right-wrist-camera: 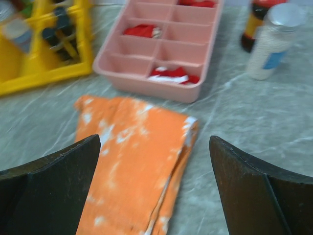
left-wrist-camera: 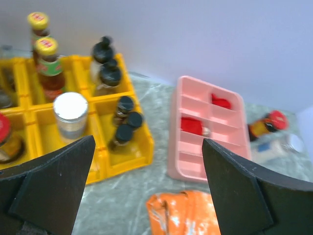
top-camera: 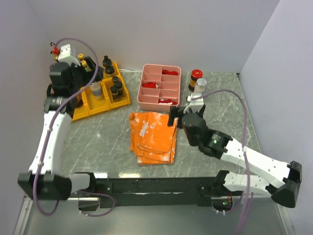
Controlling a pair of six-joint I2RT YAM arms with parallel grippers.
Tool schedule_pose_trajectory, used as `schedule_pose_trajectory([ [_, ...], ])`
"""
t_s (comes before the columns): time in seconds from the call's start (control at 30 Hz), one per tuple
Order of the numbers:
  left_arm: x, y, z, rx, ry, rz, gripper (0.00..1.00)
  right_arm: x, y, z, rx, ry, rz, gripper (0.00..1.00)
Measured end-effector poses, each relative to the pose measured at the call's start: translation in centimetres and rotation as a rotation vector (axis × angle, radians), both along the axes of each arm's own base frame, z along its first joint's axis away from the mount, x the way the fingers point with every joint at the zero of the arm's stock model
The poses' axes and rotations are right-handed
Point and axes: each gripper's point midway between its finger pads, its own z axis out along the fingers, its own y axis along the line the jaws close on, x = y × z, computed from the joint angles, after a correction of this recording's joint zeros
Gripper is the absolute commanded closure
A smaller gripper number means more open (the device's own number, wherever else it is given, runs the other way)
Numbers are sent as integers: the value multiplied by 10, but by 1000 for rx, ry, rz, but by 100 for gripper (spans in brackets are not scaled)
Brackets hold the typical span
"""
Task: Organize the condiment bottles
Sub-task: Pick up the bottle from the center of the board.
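Note:
Several condiment bottles stand in a yellow organizer (top-camera: 87, 108) at the back left: two yellow-capped ones (left-wrist-camera: 49, 63), a silver-lidded jar (left-wrist-camera: 71, 115), black-capped ones (left-wrist-camera: 124, 127) and a red-capped jar (left-wrist-camera: 5, 137) at the view's edge. My left gripper (left-wrist-camera: 149, 191) hovers open over the organizer's near side (top-camera: 82, 78), holding nothing. A red-capped dark bottle (right-wrist-camera: 257, 22) and a white silver-capped bottle (right-wrist-camera: 274, 41) stand on the table right of the pink tray (top-camera: 146, 100). My right gripper (right-wrist-camera: 154, 191) is open and empty above the orange cloth's right edge, short of those two bottles (top-camera: 198, 83).
The pink divided tray (right-wrist-camera: 161, 49) with red pieces sits at the back centre. The folded orange cloth (top-camera: 153, 137) lies in the middle of the marble table. Walls close in behind and on both sides.

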Motion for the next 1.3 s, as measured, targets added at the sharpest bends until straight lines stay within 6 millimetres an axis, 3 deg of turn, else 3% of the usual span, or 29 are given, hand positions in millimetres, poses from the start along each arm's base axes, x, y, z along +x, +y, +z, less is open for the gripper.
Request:
schedule_pose_trajectory([
  [0.07, -22, -16, 5, -1, -37, -40, 4, 22, -12, 1, -6, 3, -68, 0],
  [0.2, -57, -42, -11, -3, -47, -115, 4, 72, -50, -5, -10, 17, -223, 0],
  [0.33, -66, -54, -35, 0, -6, -151, 4, 115, -89, -21, -28, 44, -341, 0],
  [0.5, -73, -65, -54, 1, 36, -187, 4, 164, -122, -54, -75, 114, -415, 2],
  [0.63, -87, -76, -71, 12, 75, -224, 4, 197, -138, -76, -89, 168, -425, 4],
  [0.9, -92, -89, -72, 16, 78, -268, 4, 257, -161, -102, -78, 213, -424, 12],
  [1.17, -94, -88, -70, 16, 71, -265, 4, 286, -168, -123, -99, 245, -376, 19],
  [1.3, -94, -88, -69, 17, 70, -264, 4, 296, -169, -124, -109, 240, -357, 35],
])
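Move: The white-capped bottle stands about 31 cm ahead of the right hand, 17 cm to its right, its middle some 18 cm below. The red-lidded jar is tight behind it, 7 cm farther out and 4 cm to the left of the bottle. From the right hand the pink box is 33 cm ahead and 6 cm left, the orange cloth 6 cm ahead and 9 cm left. From the left hand the bottle lies roughly 13 cm ahead and 57 cm right. Send the open right gripper some 30 cm forward and 17 cm right, sinking about 12 cm after the start, while turning it clockwise and tipping the fingers farther down. Bring the fingers either side of the bottle's cap and close them about a quarter. Draw the open left hand back and right away from the yellow tray, lowering it slightly less. ##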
